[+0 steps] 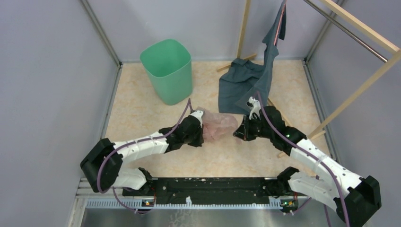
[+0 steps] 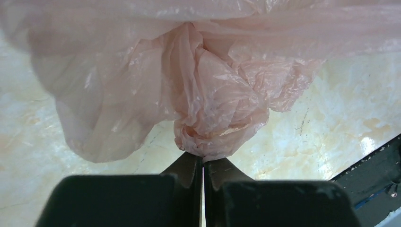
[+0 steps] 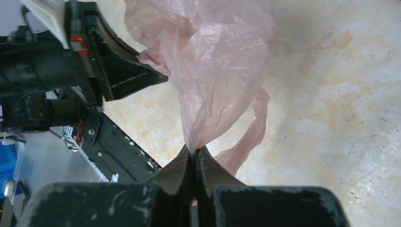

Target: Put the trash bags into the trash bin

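The pale-pink trash bag [image 1: 220, 126] hangs bunched between my two grippers above the middle of the table. My left gripper [image 1: 202, 131] is shut on a crumpled wad of the film [image 2: 215, 113] at the bag's left side. At the right side, my right gripper [image 1: 236, 134] is shut on a thin pinched edge of the bag [image 3: 213, 71], with a loose strip trailing below. The mint-green trash bin [image 1: 168, 71] stands upright at the back left, apart from both grippers, its inside showing nothing.
A dark blue-grey cloth garment [image 1: 246, 85] drapes from a wooden rack [image 1: 359, 28] at the back right, just behind my right arm. Grey walls close in both sides. A black rail [image 1: 208, 184] runs along the near edge.
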`<action>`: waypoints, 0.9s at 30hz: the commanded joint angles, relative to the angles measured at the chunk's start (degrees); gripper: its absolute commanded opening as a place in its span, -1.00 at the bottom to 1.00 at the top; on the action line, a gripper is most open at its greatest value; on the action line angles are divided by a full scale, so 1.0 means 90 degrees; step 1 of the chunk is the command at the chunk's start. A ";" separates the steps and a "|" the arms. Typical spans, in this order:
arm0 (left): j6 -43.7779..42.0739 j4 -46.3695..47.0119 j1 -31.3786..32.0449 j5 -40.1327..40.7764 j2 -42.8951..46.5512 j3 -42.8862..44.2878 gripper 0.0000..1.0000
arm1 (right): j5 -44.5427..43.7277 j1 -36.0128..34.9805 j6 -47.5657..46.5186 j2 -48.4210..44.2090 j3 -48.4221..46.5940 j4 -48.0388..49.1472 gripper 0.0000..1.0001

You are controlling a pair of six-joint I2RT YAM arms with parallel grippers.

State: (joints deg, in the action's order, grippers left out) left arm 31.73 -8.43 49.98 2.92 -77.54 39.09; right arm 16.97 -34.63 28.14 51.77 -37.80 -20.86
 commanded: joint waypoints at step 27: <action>0.1046 -0.1593 -0.1030 -0.1056 0.3754 -0.0233 -1.00 | -0.0386 -0.0429 -0.0121 -0.0182 -0.0378 0.0429 -1.00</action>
State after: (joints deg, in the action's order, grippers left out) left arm 37.54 -17.08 40.91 -7.03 -46.70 37.41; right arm 12.12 -38.24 25.45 46.13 -44.12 -13.30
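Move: Held by both grippers, the bunched trash bag has its middle about 5 cm ahead of the left hand, 7 cm to its right and 5 cm above it. It lies some 6 cm ahead of the right hand, 7 cm to its left and 5 cm below. The trash bin stands about 26 cm ahead and 13 cm left of the left hand, its middle some 10 cm higher; the grey cloth lies roughly 27 cm ahead of the right hand, 5 cm to its right and 11 cm lower. Keeping both grippers shut on the bag, the two arms flick it sharply up and whip it back down: the left shoots up about 44 cm, the right about 29 cm after a slight dip, then both drop fast to 10–13 cm above their starting heights. The fingertips tip upward on the rise and swing partly back; the left hand ends slightly farther left. ##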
